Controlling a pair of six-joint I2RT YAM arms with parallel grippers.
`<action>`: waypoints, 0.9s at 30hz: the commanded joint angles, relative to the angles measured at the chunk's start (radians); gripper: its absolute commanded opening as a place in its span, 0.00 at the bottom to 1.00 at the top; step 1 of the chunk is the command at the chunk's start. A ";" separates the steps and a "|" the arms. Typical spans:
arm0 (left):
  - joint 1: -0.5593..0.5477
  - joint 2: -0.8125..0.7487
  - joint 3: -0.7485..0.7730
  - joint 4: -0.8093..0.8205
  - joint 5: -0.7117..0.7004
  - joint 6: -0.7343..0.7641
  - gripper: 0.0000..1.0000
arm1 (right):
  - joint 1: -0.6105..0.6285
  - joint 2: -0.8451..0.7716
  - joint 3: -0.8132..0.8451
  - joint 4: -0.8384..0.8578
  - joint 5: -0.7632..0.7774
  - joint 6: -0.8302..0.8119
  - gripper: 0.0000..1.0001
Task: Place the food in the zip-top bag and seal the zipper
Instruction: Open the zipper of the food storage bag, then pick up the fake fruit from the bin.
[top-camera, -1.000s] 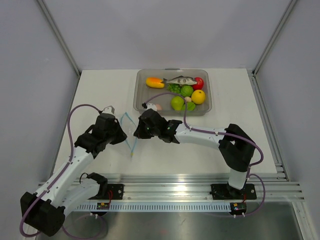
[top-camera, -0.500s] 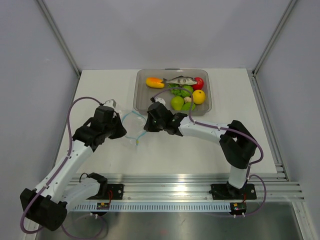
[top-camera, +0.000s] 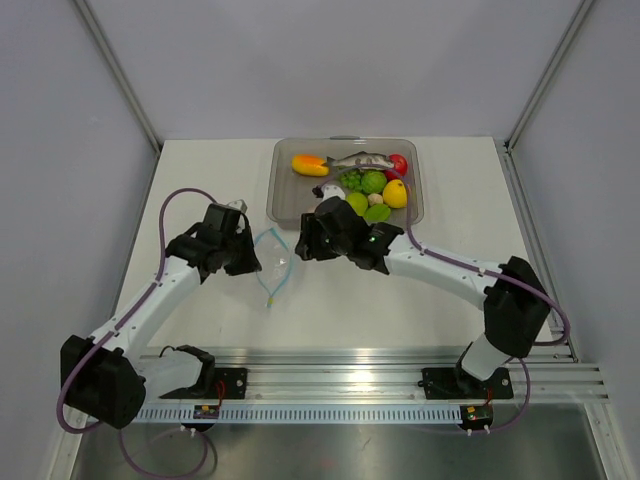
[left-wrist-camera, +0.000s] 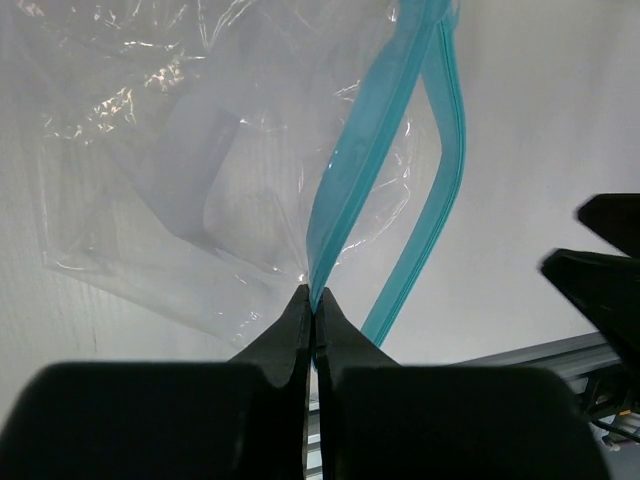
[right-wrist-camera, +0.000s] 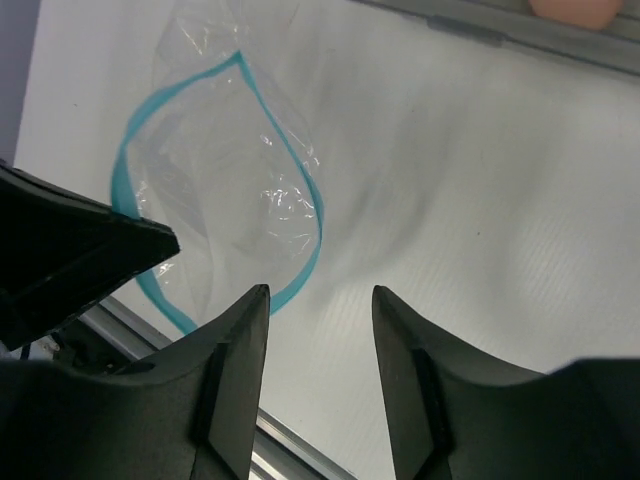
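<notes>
The clear zip-top bag hangs from my left gripper over the white table between the arms, and I see no food in it. Its light blue zipper stands parted in a wide loop. My left gripper is shut on one zipper strip at the bag's left side. My right gripper hovers open and empty just right of the bag's mouth. The food sits in the grey tray: an orange mango shape, green fruits, a yellow fruit, and a pinkish egg.
The rigid clear grey tray stands at the back centre, also holding a toy fish and a red piece. An aluminium rail runs along the near edge. Upright frame posts flank the table.
My right gripper has opened and drawn back up and right, away from the bag toward the tray. The left gripper keeps its hold on the strip and the bag's mouth has spread wider.
</notes>
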 joint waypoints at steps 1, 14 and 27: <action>0.003 0.004 0.054 0.022 0.038 0.013 0.00 | -0.066 -0.103 0.017 -0.026 0.047 -0.057 0.54; 0.003 0.048 0.121 -0.019 -0.008 0.000 0.00 | -0.265 0.280 0.469 -0.222 0.074 -0.169 0.73; 0.003 0.028 0.123 -0.036 0.039 0.007 0.00 | -0.268 0.698 0.872 -0.379 -0.032 -0.226 0.85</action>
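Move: The egg lies in the bin's near-left corner, roughly 20 cm ahead of the right hand, a couple of centimetres to its right and some 11 cm lower. The green pear sits about 10 cm to the right of the egg and 2 cm farther out; the orange squash is 13 cm beyond the egg. The bag's open mouth is 7 cm left of the right hand, level with it and about 7 cm below. From the left hand the egg is about 23 cm ahead, 13 cm right and 9 cm down. The left fingers keep their pinch on the bag's blue rim, lifting it a centimetre or two. The right hand, already free of the bag, swings forward nearly 20 cm, first rising about 5 cm and veering right, then curving back left and sinking some 13 cm to the egg, its fingers opening wider and tipping more steeply down. ##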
